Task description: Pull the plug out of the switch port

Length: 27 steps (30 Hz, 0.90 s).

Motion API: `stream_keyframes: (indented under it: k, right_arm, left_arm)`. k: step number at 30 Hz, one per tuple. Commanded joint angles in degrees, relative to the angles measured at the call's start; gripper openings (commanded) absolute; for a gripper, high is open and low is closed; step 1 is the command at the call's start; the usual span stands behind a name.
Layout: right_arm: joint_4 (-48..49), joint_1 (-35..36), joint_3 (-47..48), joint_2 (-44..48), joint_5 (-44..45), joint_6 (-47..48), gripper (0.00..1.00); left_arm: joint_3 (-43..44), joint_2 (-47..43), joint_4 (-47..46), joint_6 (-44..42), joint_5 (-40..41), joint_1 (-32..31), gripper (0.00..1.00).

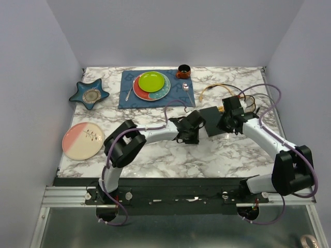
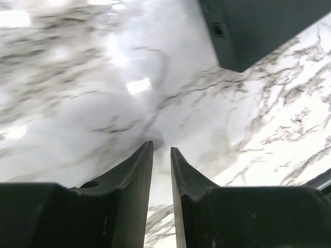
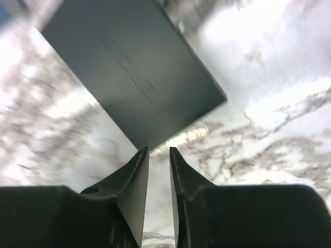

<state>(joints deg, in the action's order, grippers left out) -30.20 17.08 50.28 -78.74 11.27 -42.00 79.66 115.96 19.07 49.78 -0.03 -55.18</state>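
Note:
The switch (image 1: 211, 120) is a flat matte-black box lying on the marble table between my two grippers. My left gripper (image 1: 187, 135) hangs just left of it. In the left wrist view the left gripper (image 2: 162, 149) stands narrowly open over bare marble, and the switch corner (image 2: 258, 26) with one small socket (image 2: 220, 29) shows at the upper right. My right gripper (image 1: 228, 127) is at the switch's right end. In the right wrist view the right gripper (image 3: 159, 150) stands narrowly open and empty, just short of the switch (image 3: 134, 67). A tan cable (image 1: 214, 87) loops behind it. The plug is hidden.
A blue cloth mat (image 1: 129, 98) at the back carries a green plate (image 1: 151, 81) on larger plates, a spoon (image 1: 129, 93) and a dark cup (image 1: 183, 71). A blue star dish (image 1: 90, 94) and a pink plate (image 1: 83, 139) lie at the left.

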Motion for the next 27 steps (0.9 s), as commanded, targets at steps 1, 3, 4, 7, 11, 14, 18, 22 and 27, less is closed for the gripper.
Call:
stream_keyframes:
  k: [1, 3, 4, 7, 11, 14, 18, 22, 27]
  right_arm:
    - [-2.76, -4.5, 9.64, -4.72, 2.45, 1.48, 0.31]
    - [-3.64, -6.87, 15.0, -8.08, 1.74, 1.66, 0.31]
    - [-4.43, -7.67, 16.67, -11.75, 1.48, 1.66, 0.31]
    - [-5.48, -10.13, 22.65, -16.69, 0.25, 1.66, 0.31]
    - [-6.37, -12.85, 28.81, -25.91, -0.98, 2.27, 0.31]
    - [-7.94, -14.0, 33.03, -30.23, -0.81, 3.15, 0.3]
    - [-9.53, -15.5, 36.38, -34.81, 0.07, 4.9, 0.29]
    - [-9.79, -16.11, 35.77, -35.6, 0.16, 6.4, 0.29]
    - [-9.8, -16.29, 31.2, -35.17, -0.72, 6.23, 0.29]
  left_arm:
    - [-4.33, -6.62, -1.84, 1.81, 6.71, 1.04, 0.35]
    - [-5.38, -8.38, -2.02, 1.73, 6.63, 1.04, 0.35]
    - [-6.7, -8.99, -2.11, 1.81, 6.8, 1.04, 0.35]
    - [-10.29, -11.89, -3.16, 1.64, 7.06, 1.04, 0.35]
    - [-14.7, -15.49, -4.3, 0.85, 7.59, 1.04, 0.35]
    - [-16.46, -15.77, -5.18, 0.41, 6.8, 1.04, 0.36]
    - [-16.64, -15.07, -6.15, -0.03, 5.66, 1.04, 0.36]
    - [-13.4, -12.96, -5.62, -0.82, 4.96, 1.04, 0.36]
    - [-12.07, -11.2, -5.97, -0.74, 3.64, 1.04, 0.36]
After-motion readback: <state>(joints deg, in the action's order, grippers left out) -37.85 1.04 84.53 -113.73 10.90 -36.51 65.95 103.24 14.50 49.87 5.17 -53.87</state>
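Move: From the right gripper, the grey plug in the switch's right-hand port side lies about 11 cm ahead, 7 cm to the right and 6 cm lower. The middle of the switch is some 10 cm straight ahead; the two yellow plugs sit about 15 cm ahead and 5 cm right. From the left gripper, the middle of the switch is roughly 13 cm ahead and 10 cm right, the grey plug 14 cm ahead and 17 cm right. Swing the right gripper forward and right, about 13 cm out and 9 cm across, arching up 5 cm over the switch and then sinking to the cables beside its port side, turning some 10 degrees clockwise with the fingers kept slightly open. Meanwhile lift the left gripper a little and draw it left, away from the switch, ending about 5 cm over. ##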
